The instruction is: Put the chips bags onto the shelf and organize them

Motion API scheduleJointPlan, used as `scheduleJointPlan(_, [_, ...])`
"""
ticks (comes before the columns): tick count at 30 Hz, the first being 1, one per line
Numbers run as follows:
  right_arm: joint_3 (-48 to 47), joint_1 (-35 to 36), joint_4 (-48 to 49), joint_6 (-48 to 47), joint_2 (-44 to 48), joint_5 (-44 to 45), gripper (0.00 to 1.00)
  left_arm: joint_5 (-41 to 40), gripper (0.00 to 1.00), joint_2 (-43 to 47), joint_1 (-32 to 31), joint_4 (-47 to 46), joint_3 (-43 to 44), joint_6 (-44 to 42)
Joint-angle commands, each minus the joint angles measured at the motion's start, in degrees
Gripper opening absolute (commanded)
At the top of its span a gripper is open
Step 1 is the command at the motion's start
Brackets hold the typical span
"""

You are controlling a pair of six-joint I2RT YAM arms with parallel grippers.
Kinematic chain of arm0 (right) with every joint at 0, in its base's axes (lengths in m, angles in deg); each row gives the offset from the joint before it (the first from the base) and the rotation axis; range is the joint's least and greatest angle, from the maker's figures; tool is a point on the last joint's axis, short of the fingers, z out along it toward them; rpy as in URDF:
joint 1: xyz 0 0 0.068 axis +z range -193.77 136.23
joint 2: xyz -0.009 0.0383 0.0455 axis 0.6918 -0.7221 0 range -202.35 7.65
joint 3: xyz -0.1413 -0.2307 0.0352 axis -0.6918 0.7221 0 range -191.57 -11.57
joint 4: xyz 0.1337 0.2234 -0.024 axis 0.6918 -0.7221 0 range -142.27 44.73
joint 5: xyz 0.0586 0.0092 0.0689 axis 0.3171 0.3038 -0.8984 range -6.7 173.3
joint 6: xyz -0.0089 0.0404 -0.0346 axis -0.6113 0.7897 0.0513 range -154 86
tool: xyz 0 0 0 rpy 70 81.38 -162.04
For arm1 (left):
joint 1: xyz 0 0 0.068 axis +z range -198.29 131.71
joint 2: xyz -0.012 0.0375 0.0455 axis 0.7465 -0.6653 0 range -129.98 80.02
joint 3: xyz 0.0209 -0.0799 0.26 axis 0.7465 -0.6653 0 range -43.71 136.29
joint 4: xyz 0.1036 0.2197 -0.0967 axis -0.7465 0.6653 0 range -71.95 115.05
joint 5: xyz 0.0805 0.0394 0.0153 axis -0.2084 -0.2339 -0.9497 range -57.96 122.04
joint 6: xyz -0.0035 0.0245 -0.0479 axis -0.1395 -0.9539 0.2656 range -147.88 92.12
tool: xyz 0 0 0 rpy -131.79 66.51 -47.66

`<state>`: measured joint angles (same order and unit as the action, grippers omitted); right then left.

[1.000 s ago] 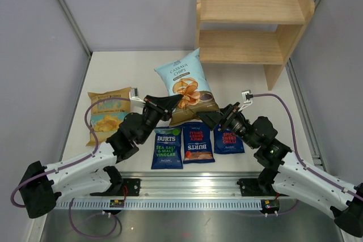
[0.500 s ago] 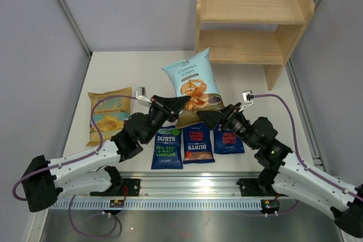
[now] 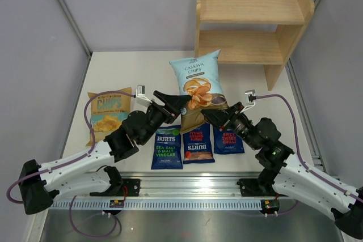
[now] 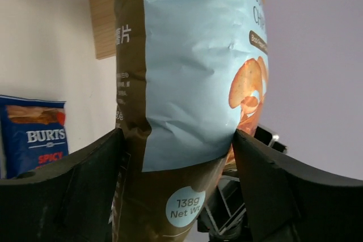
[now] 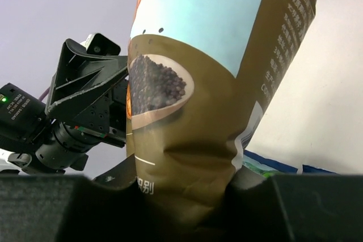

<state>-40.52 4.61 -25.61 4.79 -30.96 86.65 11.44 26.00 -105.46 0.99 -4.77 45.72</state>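
The light-blue-and-olive cassava chips bag (image 3: 198,80) hangs upright above the table's middle, between both arms. My right gripper (image 3: 211,114) is shut on its brown bottom corner, and the foil (image 5: 193,83) is creased where the fingers pinch it. My left gripper (image 3: 176,100) stands open, its fingers on either side of the bag's lower part (image 4: 193,72). Three dark-blue Burts bags (image 3: 167,147), (image 3: 197,143), (image 3: 228,139) lie flat in a row near the front. A tan-and-teal chips bag (image 3: 109,114) lies at the left. The wooden shelf (image 3: 249,21) stands at the back right with both tiers bare.
Grey walls close in the table on the left, right and back. The arms' rail (image 3: 187,188) runs along the front edge. A cable (image 3: 283,106) loops over the right arm. In the left wrist view, one Burts bag (image 4: 34,134) shows low on the left.
The cassava bag rose and shifted right toward the shelf. My left jaws opened from their grip on it, while my right jaws closed on its bottom.
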Motion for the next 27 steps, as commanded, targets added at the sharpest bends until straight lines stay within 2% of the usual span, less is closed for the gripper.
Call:
scheduleJointPlan(1, [-2.16, 0.4, 4.6, -1.08, 1.43, 0.68, 0.23, -4.51, 0.84, 1.63, -1.28, 8.52, 1.93, -3.2])
scheduleJointPlan(3, [-2.08, 0.31, 4.16, -0.99, 1.61, 1.56, 0.24, -6.55, 0.94, 3.21, -1.19, 12.56, 1.84, -3.55])
scheduleJointPlan(6, [-2.95, -1.35, 3.46, -0.99, 1.61, 1.39, 0.22, -10.5, 0.99, 4.97, -1.19, 18.27, 2.11, -4.96])
scheduleJointPlan(12, [-4.01, -10.92, 2.57, 3.13, 1.43, -5.96, 0.23, -16.66, 0.99, 10.07, -1.19, 31.1, 5.09, -11.28])
scheduleJointPlan(13, [-4.01, -14.94, 2.66, 4.62, 1.43, -7.12, 0.23, -17.54, 0.99, 10.6, -1.19, 32.69, 5.62, -12.51])
scheduleJointPlan(15, [-4.18, -18.48, 2.92, 5.86, 0.91, -9.58, 0.23, -18.16, 0.99, 11.92, -1.1, 36.91, 7.46, -16.2])
scheduleJointPlan(19, [-6.55, -26.64, 3.71, 7.96, -2.86, -14.86, 0.24, -17.46, 0.99, 13.59, -1.02, 44.98, 11.24, -22.87])
scheduleJointPlan(23, [-7.08, -32.36, 9.16, 10.43, -8.13, -20.4, 0.24, -16.58, 0.99, 16.48, -1.02, 51.15, 15.46, -28.15])
scheduleJointPlan(27, [-10.07, -38.52, 9.43, 10.87, -11.92, -23.47, 0.25, -12.54, 0.99, 16.23, -0.93, 58.26, 21.78, -34.48])
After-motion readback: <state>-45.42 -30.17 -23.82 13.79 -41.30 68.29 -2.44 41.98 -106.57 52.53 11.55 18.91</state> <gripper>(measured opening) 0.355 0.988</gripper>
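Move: Roughly 34 cm ahead of the right hand, 18 cm to its right and 10 cm lower is the middle of the lower shelf, where the upright cassava chips bag it already pinches is headed. Below on the table, some 30 cm down, the red-and-blue Burts bag lies about 3 cm left and level, and the spicy chilli bag 5 cm ahead and 11 cm right. That shelf is about 32 cm ahead and 24 cm right of the left hand. The left hand, its fingers already partly open around the side of the cassava chips bag, opens them fully and comes free, backing away some 13 cm to its left with a dip and rise of about 5 cm while rolling its left side up some 40 degrees. The right hand keeps its pinch near the bag's bottom, waits briefly, then carries the bag alone forward and right towards the lower shelf, about 11 cm forward and nearly as far right, turning about 15 degrees clockwise at an almost steady height. ##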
